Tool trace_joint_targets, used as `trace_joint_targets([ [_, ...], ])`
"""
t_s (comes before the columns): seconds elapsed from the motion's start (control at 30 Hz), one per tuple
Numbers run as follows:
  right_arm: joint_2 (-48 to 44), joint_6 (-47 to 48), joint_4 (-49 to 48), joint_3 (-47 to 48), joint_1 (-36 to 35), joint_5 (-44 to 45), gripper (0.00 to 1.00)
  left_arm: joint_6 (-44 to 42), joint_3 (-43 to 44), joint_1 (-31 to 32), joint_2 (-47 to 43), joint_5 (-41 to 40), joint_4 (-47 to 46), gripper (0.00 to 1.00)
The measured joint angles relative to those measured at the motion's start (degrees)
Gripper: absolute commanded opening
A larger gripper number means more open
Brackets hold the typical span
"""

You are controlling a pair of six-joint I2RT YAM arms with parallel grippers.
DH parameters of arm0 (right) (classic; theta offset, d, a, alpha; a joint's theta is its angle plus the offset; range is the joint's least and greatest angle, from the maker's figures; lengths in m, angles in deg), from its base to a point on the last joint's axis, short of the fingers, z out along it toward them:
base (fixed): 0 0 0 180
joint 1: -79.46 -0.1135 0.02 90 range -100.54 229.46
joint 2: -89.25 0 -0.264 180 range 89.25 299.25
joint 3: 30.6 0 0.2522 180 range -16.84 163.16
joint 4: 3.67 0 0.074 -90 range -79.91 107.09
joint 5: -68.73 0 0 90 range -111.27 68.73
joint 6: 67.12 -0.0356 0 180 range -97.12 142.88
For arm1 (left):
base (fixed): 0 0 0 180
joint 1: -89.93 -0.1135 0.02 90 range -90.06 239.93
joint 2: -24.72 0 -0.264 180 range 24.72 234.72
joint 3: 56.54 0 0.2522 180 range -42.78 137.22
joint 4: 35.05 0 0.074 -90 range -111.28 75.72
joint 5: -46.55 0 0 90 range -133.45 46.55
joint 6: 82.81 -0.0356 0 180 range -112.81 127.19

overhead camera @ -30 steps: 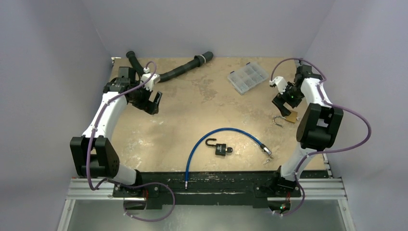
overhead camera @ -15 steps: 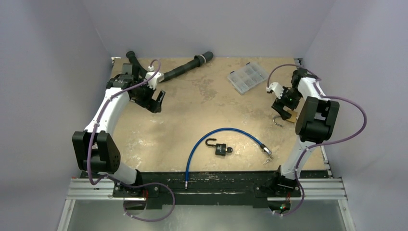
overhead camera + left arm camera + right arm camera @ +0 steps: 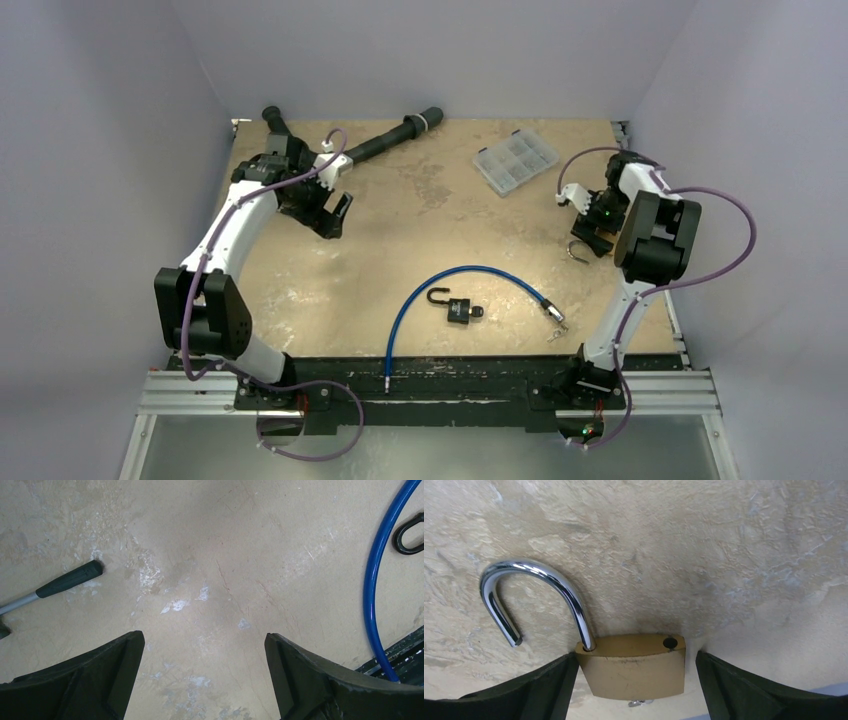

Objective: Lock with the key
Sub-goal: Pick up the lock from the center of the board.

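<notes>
A brass padlock lies at the table's right side, its chrome shackle swung open. A small silver bit, perhaps a key, pokes out under the body. My right gripper is open and low, one jaw on each side of the brass body, the left one almost touching it. In the top view only the padlock's shackle shows beside the right gripper. My left gripper hangs open over bare table at the far left, nothing between its fingers.
A black padlock with an open shackle lies inside a blue cable loop at the front middle. Loose keys sit by the cable's right end. A clear parts box and black hose lie at the back. A black-tipped rod shows left.
The right gripper has come down over the brass padlock and now straddles its body. The left gripper has drifted a little to the right, still open.
</notes>
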State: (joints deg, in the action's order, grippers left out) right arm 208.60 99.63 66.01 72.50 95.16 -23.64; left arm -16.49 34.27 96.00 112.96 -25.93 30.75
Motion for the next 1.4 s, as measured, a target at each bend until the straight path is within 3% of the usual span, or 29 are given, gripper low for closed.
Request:
trace_joint_targets([
  [0.37,-0.9,1.2,-1.7,-2.3,0.0,0.0,0.71,-0.1,0.1,1.2,0.0,-1.7,-0.1,1.0],
  [0.77,-4.2,-2.6,-4.5,-6.4,-1.0,-2.2,0.65,0.2,0.5,1.6,0.0,-1.5,-0.7,1.0],
  [0.93,-4.8,-7.6,-2.6,-7.0,-7.2,-6.4,0.58,1.1,0.5,1.7,0.0,-0.8,-1.9,1.0],
  [1.4,-5.0,-19.9,0.1,-3.9,-17.5,-16.7,0.55,6.5,-1.1,1.8,-0.4,3.8,-6.3,1.0],
])
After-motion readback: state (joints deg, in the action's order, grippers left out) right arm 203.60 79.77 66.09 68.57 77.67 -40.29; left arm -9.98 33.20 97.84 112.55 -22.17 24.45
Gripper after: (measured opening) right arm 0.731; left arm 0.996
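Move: The open brass lock is already between the spread fingers of my right hand, its middle within 1 cm of them and a touch lower, with the shackle pointing left. From that hand the blue cable's metal end lies some 17 cm back and 15 cm left, the black lock about 17 cm back and 37 cm left, and the clear box about 22 cm ahead and 20 cm left. From my left hand the brass lock is roughly 66 cm right, 4 cm ahead and 14 cm below. I close my right fingers until they stop on the two sides of the brass lock's body, then carry it about 18 cm to the left, low over the board. On the way I roll that hand some 20 degrees, its left side rising, and only near the end lift a centimetre or so. My left hand, open and empty, drifts about 3 cm right and slightly forward. ##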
